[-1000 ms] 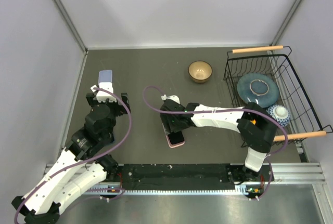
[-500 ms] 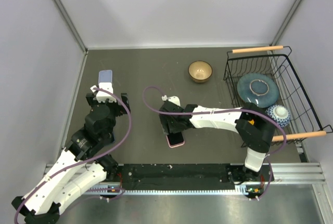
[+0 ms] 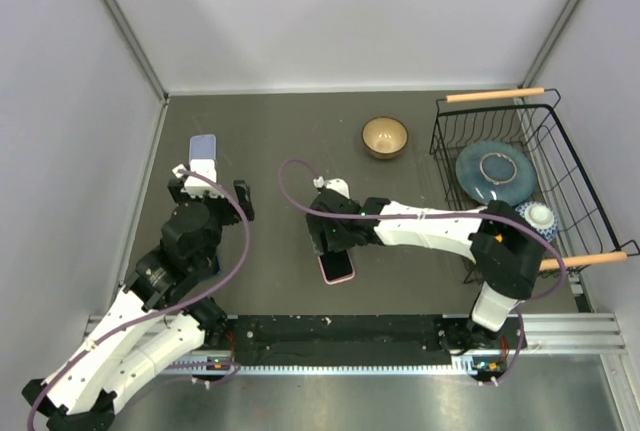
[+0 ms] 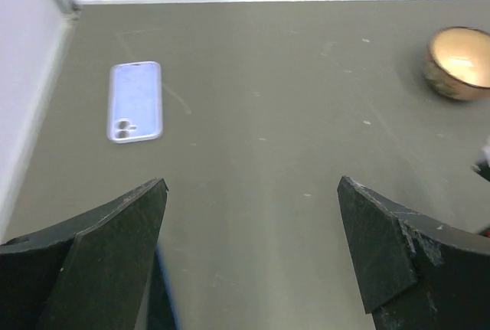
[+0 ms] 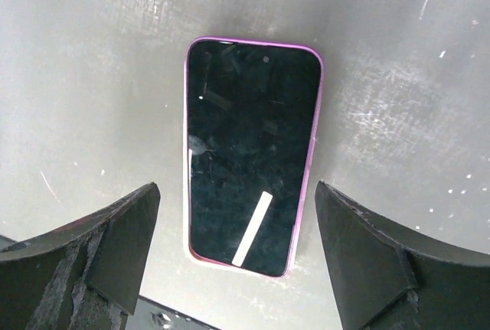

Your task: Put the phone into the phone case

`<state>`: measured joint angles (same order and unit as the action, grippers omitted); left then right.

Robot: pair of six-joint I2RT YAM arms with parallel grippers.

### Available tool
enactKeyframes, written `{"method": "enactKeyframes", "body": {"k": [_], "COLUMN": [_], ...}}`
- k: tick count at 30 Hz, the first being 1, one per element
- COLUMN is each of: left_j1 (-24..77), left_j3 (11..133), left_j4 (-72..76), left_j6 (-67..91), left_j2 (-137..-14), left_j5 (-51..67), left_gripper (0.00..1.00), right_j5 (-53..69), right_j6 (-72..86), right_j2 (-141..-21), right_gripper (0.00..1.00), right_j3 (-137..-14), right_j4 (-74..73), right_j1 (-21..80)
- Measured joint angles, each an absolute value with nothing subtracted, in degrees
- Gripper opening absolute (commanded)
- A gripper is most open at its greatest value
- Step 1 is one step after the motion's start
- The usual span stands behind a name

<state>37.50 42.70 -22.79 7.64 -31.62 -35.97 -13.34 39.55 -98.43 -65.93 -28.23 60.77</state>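
The phone (image 3: pixel 337 267) lies flat on the table, dark screen up, with a pink rim (image 5: pixel 253 154). My right gripper (image 3: pixel 333 241) hovers over it, open, a finger on either side of its near end (image 5: pixel 237 192) and neither touching it. Far to the left, by the wall, lies the light-blue phone case (image 3: pixel 203 146), camera cut-outs showing (image 4: pixel 135 102). My left gripper (image 3: pixel 210 191) is open and empty (image 4: pixel 252 184), just short of the case.
A tan bowl (image 3: pixel 385 137) sits at the back centre (image 4: pixel 459 62). A black wire rack (image 3: pixel 437 136) on the right holds a blue plate (image 3: pixel 497 171) and a small blue-and-white bowl (image 3: pixel 538 217). White walls close in the table.
My right gripper has opened wider over the phone and its arm has shifted slightly right. The phone stays on the table. The left arm has not moved.
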Motion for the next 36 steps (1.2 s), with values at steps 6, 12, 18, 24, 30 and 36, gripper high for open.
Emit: {"method": "enactKeyframes", "body": {"k": [6,12,18,24,30,36], "left_j1": [37.45,37.45,37.45,37.45,37.43,37.45], "left_j3": [42.89,41.54,38.72,35.88,33.28,31.38], "left_j4": [-23.57,-24.77,-23.27,-19.64,-16.01,-11.97], "left_j6": [16.67,24.40,30.39,35.68,38.72,39.59], "left_j2": [-37.17,-47.37,-49.01,-53.36,-58.61,-63.96], "left_j5": [-23.88,-16.67,-12.62,-8.56,-6.68,-1.83], "left_gripper": [0.90,0.86,0.81,0.73,0.70,0.63], "right_j5": [-8.19,-0.80,4.16,6.37,9.23,12.16], "right_j6": [34.98,31.97,30.59,30.65,32.12,33.65], "right_j2": [-93.21,-91.55,-91.57,-92.25,-92.62,-91.98], "right_gripper": [0.79,0.66,0.55,0.50,0.36,0.21], "right_j3": [-60.95,-55.72,-53.78,-50.96,-47.20,-43.42], "right_j4": [-26.09,-22.20,-17.91,-14.61,-9.10,-1.63], "right_j1": [57.06,52.42,51.11,51.09,50.87,50.09]}}
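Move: The phone, lying on the pink case, is under the open right hand: about 4 cm below its fingertips, 1 cm to the left and level forward-wise. From the raised left hand it lies some 21 cm right, 4 cm back and 25 cm below. The bowl stands roughly 31 cm ahead of the right hand and 13 cm to its right. A dark slab lies 11 cm left and 3 cm back of the left hand, the blue case 13 cm left and 24 cm ahead. The right fingertips come to rest on the right long edge of phone and case, one over the screen, one against the outer side: the hand slides about 3.5 cm right, then sinks and draws slightly back, rolling some 20 degrees with its left side up while its fingers half close. The left hand swoops down 20 cm and 14 cm right towards the case's left edge, tipping its fingers down some 40 degrees and narrowing them; it stays just short. ##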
